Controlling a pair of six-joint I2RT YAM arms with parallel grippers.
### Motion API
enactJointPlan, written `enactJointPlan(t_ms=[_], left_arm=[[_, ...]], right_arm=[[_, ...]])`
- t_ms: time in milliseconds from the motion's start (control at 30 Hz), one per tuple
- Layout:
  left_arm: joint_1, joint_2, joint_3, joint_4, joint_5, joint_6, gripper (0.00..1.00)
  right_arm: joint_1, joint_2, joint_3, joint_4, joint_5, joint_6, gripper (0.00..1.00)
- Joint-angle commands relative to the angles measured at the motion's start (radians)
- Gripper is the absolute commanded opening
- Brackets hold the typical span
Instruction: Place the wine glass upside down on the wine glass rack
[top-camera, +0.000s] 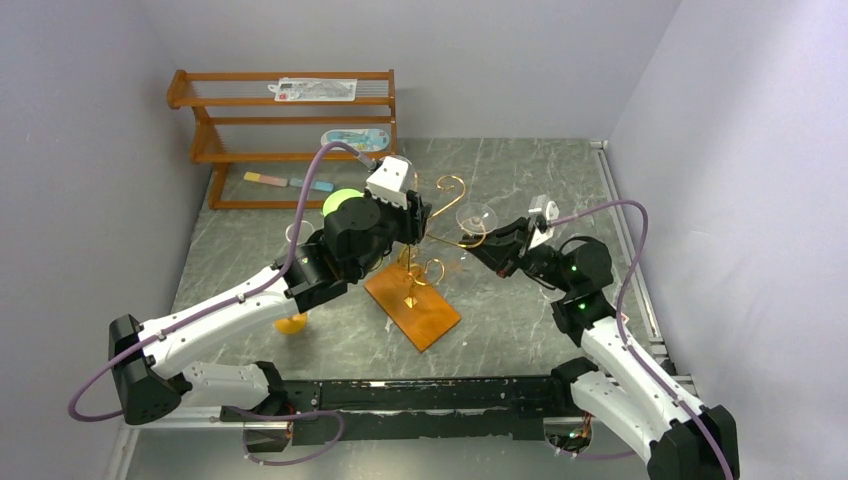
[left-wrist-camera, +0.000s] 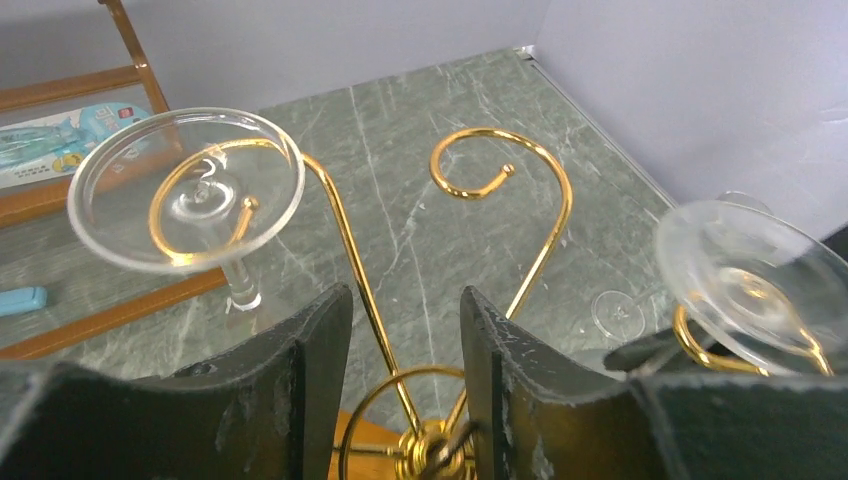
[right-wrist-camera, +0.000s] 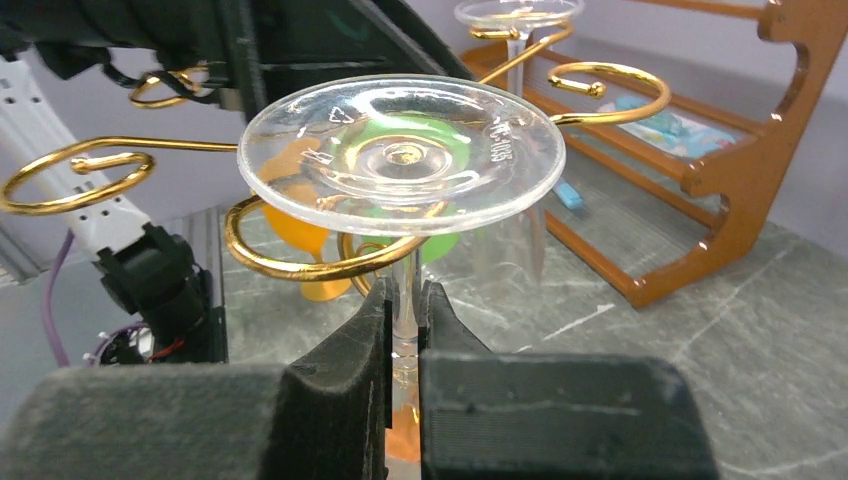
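Note:
The wine glass rack (top-camera: 440, 215) is a gold wire tree on an orange-brown wooden base (top-camera: 412, 305). My right gripper (right-wrist-camera: 405, 290) is shut on the stem of an upside-down clear wine glass (right-wrist-camera: 400, 150). The glass's round foot sits just above a gold scroll arm (right-wrist-camera: 300, 262), and the stem runs down through the curl. From above, this glass (top-camera: 476, 215) is at the rack's right side. My left gripper (left-wrist-camera: 405, 300) is open, its fingers (left-wrist-camera: 300, 380) either side of the rack's central hub (left-wrist-camera: 440, 450). Another glass (left-wrist-camera: 187, 190) hangs upside down from the left scroll arm.
A brown wooden slatted shelf unit (top-camera: 290, 120) stands at the back left with packets on it. Coloured sticks (top-camera: 290, 182) lie under it. A green object (top-camera: 345, 200) and an orange one (top-camera: 292, 322) sit beside my left arm. Grey walls close in on the left and right.

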Motion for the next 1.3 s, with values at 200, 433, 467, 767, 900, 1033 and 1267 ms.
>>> enactJointPlan(t_ms=[200, 433, 467, 767, 900, 1033, 1267], left_arm=[[0.01, -0.045, -0.002, -0.052, 0.095, 0.004, 0.6], [0.008, -0.072, 0.015, -0.049, 0.13, -0.01, 0.68], [0.009, -0.075, 0.018, -0.05, 0.133, -0.014, 0.69], [0.009, -0.119, 0.057, -0.058, 0.154, -0.029, 0.77], [0.009, -0.147, 0.068, -0.063, 0.145, -0.022, 0.78], [0.009, -0.166, 0.077, -0.077, 0.133, -0.015, 0.8], [0.009, -0.177, 0.085, -0.103, 0.11, 0.001, 0.82]], right_arm=[[-0.008, 0.087, 0.066, -0.113, 0.149, -0.071, 0.0], [-0.008, 0.13, 0.097, -0.117, 0.184, -0.153, 0.0], [-0.008, 0.137, 0.099, -0.115, 0.186, -0.161, 0.0], [-0.011, 0.224, 0.144, -0.087, 0.179, -0.234, 0.0], [-0.018, 0.259, 0.148, -0.052, 0.181, -0.237, 0.0], [-0.019, 0.255, 0.15, -0.072, 0.194, -0.233, 0.07], [-0.019, 0.186, 0.156, -0.231, 0.228, -0.219, 0.44]])
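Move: The right hand still grips the upside-down clear glass by its stem; the rack's curl lies about 3 cm above the fingers, roughly 1 cm back and 1 cm left, just under the glass foot. The rack hub is some 11 cm left, 3 cm ahead; an empty curl about 13 cm ahead, 4 cm left, both about 3 cm up. From the left hand the first curl lies some 12 cm right, 4 cm back, 4 cm below. Right hand pushes glass and curl about 8 cm forward, then opens; left opens, rising 7 cm and back. ##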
